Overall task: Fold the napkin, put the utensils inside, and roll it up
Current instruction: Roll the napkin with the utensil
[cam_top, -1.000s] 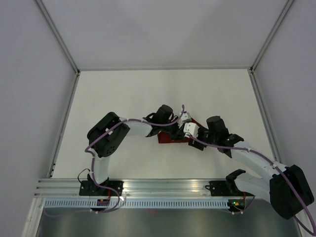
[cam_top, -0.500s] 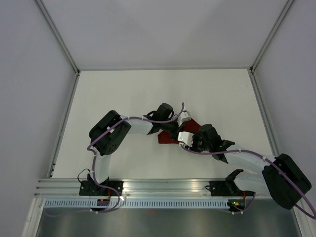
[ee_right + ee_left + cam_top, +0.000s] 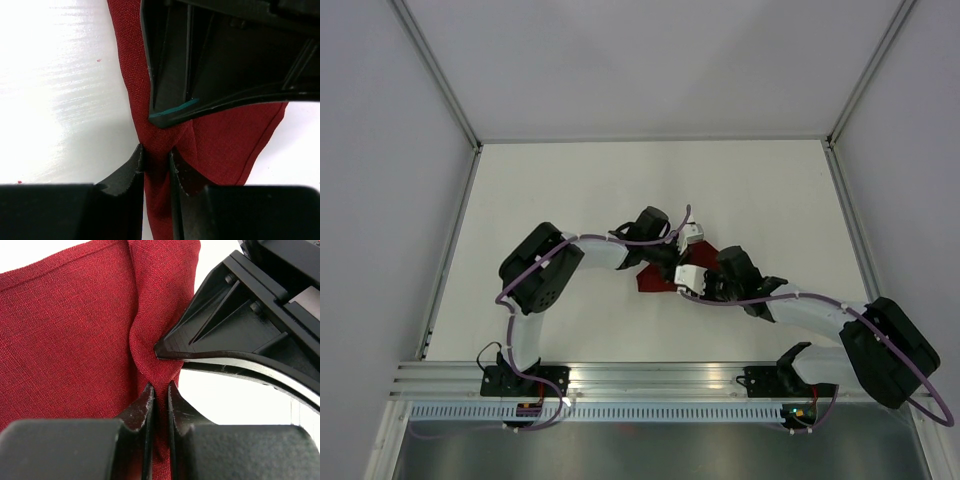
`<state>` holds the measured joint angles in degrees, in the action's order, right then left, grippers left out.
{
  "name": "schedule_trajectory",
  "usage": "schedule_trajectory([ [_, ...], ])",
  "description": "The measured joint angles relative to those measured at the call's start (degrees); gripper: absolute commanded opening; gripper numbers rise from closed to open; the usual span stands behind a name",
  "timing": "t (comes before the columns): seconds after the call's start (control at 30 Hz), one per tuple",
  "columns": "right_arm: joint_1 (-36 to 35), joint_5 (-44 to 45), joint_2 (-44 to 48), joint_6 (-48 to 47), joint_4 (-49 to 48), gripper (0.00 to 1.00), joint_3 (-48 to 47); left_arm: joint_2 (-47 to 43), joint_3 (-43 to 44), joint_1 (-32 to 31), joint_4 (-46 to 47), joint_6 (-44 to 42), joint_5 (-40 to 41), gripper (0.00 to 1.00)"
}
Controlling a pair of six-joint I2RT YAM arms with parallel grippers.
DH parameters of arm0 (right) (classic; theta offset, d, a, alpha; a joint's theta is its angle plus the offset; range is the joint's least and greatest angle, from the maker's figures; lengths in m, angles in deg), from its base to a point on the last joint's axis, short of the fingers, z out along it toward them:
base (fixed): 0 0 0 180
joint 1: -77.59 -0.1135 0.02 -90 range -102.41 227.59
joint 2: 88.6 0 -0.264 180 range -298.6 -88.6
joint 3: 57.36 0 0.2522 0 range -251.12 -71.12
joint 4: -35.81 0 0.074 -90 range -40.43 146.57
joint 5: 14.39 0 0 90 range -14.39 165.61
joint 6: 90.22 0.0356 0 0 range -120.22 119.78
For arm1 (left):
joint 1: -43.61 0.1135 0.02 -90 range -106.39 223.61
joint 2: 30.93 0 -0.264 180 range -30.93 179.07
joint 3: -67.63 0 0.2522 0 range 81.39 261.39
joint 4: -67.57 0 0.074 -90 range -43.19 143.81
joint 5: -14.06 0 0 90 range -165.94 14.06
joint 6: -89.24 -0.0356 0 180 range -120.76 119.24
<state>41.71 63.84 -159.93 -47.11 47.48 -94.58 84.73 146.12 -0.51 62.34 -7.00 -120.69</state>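
Observation:
The dark red napkin lies mid-table, mostly covered by both grippers. My left gripper is shut on a raised fold of the napkin; from above, the left gripper reaches in from the left. My right gripper has its jaws pressed on a ridge of the napkin, right beside the left one. From above, the right gripper comes in from the right. Each wrist view shows the other gripper's black finger touching the cloth. The utensils are out of view.
The white table is bounded by grey walls and metal frame posts. An aluminium rail runs along the near edge, with both arm bases bolted to it.
My right arm has come down beside the left gripper, and its jaws have closed from wide open onto the napkin. The left gripper stayed shut on its fold.

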Motion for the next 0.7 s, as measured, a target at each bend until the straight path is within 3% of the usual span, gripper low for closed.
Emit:
schedule_trajectory([
  [0.13, 0.1, -1.3, -2.0, -0.1, 3.7, 0.13, -3.2, -0.5, 0.0, 0.4, -1.3, 0.3, 0.5, 0.16],
  [0.23, 0.1, -2.2, -3.1, 0.0, 6.0, 0.12, -5.1, -1.4, -0.2, 0.5, -2.6, 0.8, 1.8, 0.22],
  [0.27, 0.1, -2.4, -3.5, 0.1, 6.7, 0.12, -5.7, -1.7, -0.3, 0.5, -2.9, 1.0, 2.3, 0.78],
  [0.3, 0.1, -2.6, -3.9, 0.1, 7.1, 0.12, -6.2, -1.9, -0.4, 0.6, -3.0, 1.0, 2.6, 0.82],
  [0.7, 0.2, -3.3, -6.1, 0.1, 9.6, 0.09, -8.7, -6.6, -4.3, 3.0, -3.0, 3.7, 12.1, 0.82],
])
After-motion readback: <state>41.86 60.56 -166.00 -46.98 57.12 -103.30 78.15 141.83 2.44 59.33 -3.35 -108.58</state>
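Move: Both hands already pinch the napkin roll, with the stretch held by the left fingers right at its hand point. The loose napkin lies some 7 cm ahead of the left hand and 4 cm to its right, about 3 cm lower. From the right hand, the roll is right in its fingers, and the loose napkin lies roughly 9 cm ahead and 2 cm to the left, about 2 cm lower; the left fingers are about 5 cm left and 2 cm ahead. Forward and left, some 5 cm in all, the left hand pulls off the napkin roll nearly level, its fingers springing from almost shut to wide open as it turns about 15 degrees counter-clockwise, and moves away from the right fingers. The right hand keeps its pinch on the roll, tips slightly and shifts about 1 cm left. ##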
